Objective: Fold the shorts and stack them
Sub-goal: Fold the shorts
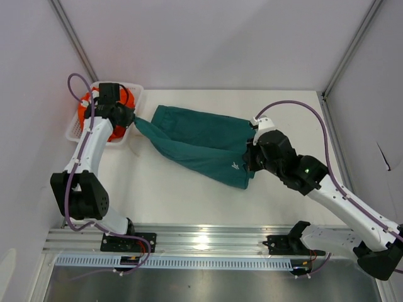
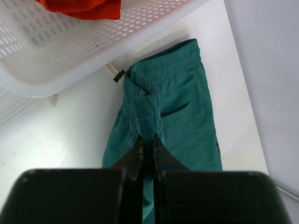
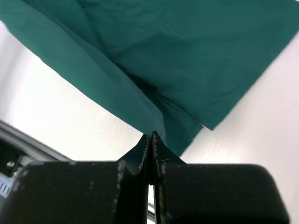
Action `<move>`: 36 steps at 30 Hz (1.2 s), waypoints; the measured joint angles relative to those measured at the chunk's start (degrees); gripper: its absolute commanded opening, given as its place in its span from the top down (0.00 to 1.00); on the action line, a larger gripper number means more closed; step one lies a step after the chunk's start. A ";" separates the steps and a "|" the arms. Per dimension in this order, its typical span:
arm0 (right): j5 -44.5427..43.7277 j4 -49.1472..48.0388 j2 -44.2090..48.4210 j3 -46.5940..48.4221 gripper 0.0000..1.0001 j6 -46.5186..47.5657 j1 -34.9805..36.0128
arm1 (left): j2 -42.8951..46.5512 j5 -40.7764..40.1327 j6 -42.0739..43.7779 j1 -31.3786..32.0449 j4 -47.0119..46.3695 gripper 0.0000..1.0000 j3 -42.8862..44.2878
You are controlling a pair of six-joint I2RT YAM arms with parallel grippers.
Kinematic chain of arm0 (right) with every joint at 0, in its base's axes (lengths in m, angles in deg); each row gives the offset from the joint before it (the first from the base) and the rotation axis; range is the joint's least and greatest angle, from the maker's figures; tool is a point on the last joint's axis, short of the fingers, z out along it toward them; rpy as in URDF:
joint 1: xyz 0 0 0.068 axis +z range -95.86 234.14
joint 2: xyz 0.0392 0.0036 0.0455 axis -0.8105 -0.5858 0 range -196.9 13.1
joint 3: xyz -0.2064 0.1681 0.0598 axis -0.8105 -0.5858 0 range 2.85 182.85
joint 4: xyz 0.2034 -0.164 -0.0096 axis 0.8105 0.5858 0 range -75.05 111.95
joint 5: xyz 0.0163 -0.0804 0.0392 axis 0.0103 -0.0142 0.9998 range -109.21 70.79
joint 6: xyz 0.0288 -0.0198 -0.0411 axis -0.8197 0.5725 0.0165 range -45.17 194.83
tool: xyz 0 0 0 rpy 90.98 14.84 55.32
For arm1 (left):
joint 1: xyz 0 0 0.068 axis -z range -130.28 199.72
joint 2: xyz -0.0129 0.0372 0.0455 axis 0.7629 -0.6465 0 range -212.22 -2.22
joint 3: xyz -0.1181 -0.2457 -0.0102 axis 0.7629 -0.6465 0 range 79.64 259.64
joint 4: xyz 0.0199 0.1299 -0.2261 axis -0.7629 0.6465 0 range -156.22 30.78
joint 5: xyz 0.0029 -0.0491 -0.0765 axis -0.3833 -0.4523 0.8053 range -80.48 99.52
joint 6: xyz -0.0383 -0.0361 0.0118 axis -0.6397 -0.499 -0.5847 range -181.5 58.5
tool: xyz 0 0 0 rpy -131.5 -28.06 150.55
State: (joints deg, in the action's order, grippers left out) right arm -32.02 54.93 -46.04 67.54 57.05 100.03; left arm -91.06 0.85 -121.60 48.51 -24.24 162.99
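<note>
The dark teal-green shorts (image 1: pixel 201 141) lie stretched across the middle of the white table, waistband to the left, leg hems to the right. My left gripper (image 1: pixel 133 119) is shut on a pinched fold of the waistband (image 2: pixel 145 100), right beside the basket. My right gripper (image 1: pixel 250 165) is shut on the edge of the leg fabric (image 3: pixel 168 126) at the shorts' right end and holds it well above the table. The bright orange shorts (image 1: pixel 118 131) lie bunched in the basket and also show in the left wrist view (image 2: pixel 79 7), partly hidden by my left arm.
The white mesh plastic basket (image 1: pixel 137 100) stands at the far left corner; its wall (image 2: pixel 70 56) is close to my left gripper. Walls close in the left, back and right. A metal rail (image 1: pixel 201 239) runs along the near edge.
</note>
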 measured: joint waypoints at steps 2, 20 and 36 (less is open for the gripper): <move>2.25 -0.72 0.42 0.28 1.00 0.94 0.09 | 0.63 0.07 0.00 0.00 0.28 1.00 -0.22; -3.23 2.78 10.05 0.61 1.00 0.76 25.88 | 25.57 -1.22 0.09 -0.04 -1.16 1.00 -20.63; 2.69 3.91 0.98 9.09 1.00 7.65 -1.01 | 18.93 -4.76 -2.54 -2.84 4.15 1.00 -19.45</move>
State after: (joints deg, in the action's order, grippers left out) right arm -29.34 58.85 -45.06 76.63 64.70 99.02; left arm -72.13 -3.91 -124.13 45.67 -20.09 143.54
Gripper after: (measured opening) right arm 0.007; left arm 0.022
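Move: Both closed hands already hold the raised layer of the teal shorts between them. The middle of the half lying on the table is about 33 cm right, 5 cm ahead of and 20 cm below the left hand; the basket with the orange shorts stands some 15 cm left and 11 cm ahead of that hand. From the right hand the same lying half is about 22 cm left, 24 cm ahead and 24 cm below, and the table's front rail runs some 20 cm straight behind. Keeping its pinch on the waistband, the left hand pulls about 12 cm back from beside the basket, then eases slightly forward and left while dipping some 5 cm, dragging the shorts towards the robot. Meanwhile the right hand, still gripping the leg end, swings about 12 cm back with some left and up, turning counter-clockwise about 25 degrees, then reverses forward and right to nearly its starting spot, some 6 cm higher, mostly undoing the turn. ##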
